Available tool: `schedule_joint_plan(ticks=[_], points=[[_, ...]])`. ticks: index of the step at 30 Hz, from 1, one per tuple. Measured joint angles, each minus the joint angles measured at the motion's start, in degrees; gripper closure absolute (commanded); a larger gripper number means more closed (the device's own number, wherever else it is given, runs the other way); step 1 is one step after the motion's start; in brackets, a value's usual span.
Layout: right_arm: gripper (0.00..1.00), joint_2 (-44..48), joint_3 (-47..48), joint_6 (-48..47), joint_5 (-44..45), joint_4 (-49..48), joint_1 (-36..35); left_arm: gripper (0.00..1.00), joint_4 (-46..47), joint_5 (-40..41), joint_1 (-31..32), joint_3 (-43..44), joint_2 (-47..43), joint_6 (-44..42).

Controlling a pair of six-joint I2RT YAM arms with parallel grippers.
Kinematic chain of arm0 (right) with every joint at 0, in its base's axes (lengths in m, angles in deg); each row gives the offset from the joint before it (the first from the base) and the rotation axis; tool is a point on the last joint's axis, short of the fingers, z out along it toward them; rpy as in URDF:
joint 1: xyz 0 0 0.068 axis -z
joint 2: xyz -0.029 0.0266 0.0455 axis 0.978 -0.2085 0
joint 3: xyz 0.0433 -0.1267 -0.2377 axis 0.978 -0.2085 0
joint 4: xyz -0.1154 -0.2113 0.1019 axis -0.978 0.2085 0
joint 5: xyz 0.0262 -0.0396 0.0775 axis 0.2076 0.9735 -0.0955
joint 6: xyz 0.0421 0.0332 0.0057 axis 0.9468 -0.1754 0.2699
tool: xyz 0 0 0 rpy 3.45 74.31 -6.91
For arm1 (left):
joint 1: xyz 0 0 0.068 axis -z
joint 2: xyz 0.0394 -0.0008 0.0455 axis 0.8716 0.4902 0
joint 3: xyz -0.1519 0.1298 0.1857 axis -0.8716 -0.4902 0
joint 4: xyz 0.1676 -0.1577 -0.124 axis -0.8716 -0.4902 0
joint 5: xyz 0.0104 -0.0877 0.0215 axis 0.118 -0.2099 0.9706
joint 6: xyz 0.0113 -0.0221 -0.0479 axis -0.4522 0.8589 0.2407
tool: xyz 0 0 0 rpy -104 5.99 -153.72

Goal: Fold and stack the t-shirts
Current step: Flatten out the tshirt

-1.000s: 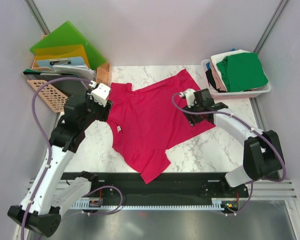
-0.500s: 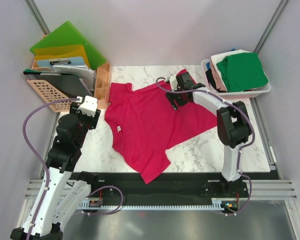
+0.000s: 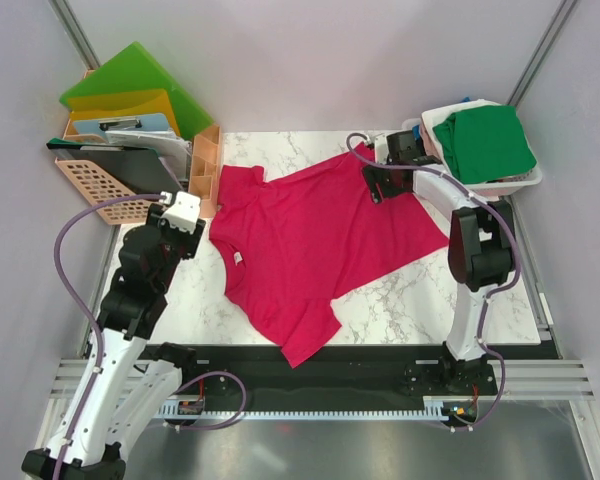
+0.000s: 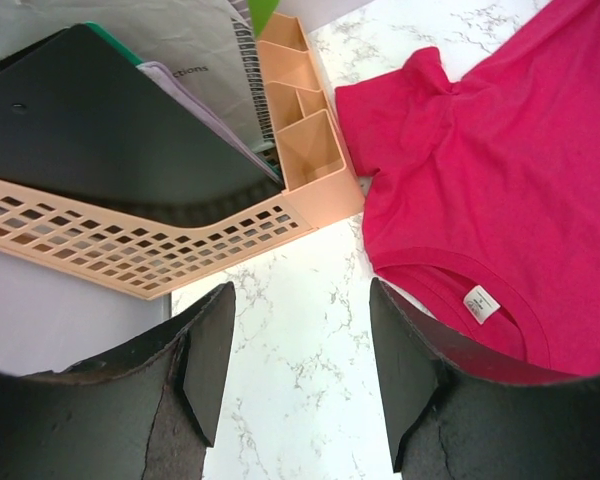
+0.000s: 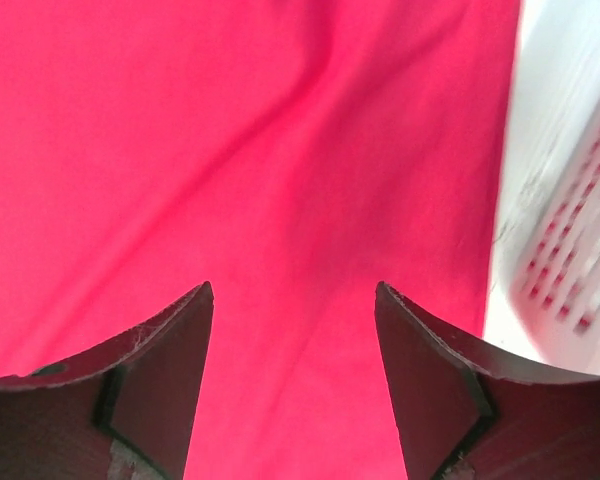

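Observation:
A crimson-pink t-shirt lies spread flat on the marble table, collar to the left, one sleeve hanging over the near edge. Its collar and label show in the left wrist view. My left gripper hovers open over bare marble just left of the collar, holding nothing. My right gripper is open above the shirt's far right corner, beside the basket, nothing between its fingers. More t-shirts, a green one on top of white, beige-pink and black ones, are piled in the basket.
The white basket stands at the table's far right corner. At the far left are a peach desk organizer, a peach mesh tray with a black folder, and green and yellow folders.
My right gripper swung from the right side of the shirt to its far right corner by the basket. My left gripper pulled back left off the sleeve, then held still.

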Motion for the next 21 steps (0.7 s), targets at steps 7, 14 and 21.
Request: schedule_joint_plan(ticks=[7, 14, 21], points=[[0.22, 16.0, -18.8, -1.9, -2.0, 1.3, 0.5, 0.32, 0.0, -1.0, 0.0, -0.2, 1.4, 0.0], [0.22, 21.5, -23.2, -3.0, -2.4, 1.7, 0.5, 0.0, 0.5, -0.6, 0.0, -0.4, 0.6, -0.4], [0.23, 18.6, -23.4, -4.4, -2.1, 2.4, 2.7, 0.03, -2.1, -6.6, -0.2, -0.5, 0.0, -0.4]])
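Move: My right hand hangs open some 5 cm above the red t-shirt's right side. The shirt's near right corner lies about 12 cm back and 13 cm to the right; its far right corner is 14 cm ahead, and the bin of shirts is centred 12 cm ahead and 18 cm right. From my left hand, high over bare table, that near right corner is roughly 10 cm ahead and 51 cm right, while the collar tag is 5 cm ahead and 11 cm right, both 25 cm below. I draw my right hand quickly back about 11 cm over the shirt's right side towards its near hem, rising some 2 cm on the way and sinking again as it drifts right towards the near right corner, fingers staying open and tipping slightly more downward; contact with the cloth can't be made out. My left hand spreads its fingers nearly fully, then starts right and slightly down towards the collar, still clear of the shirt. ##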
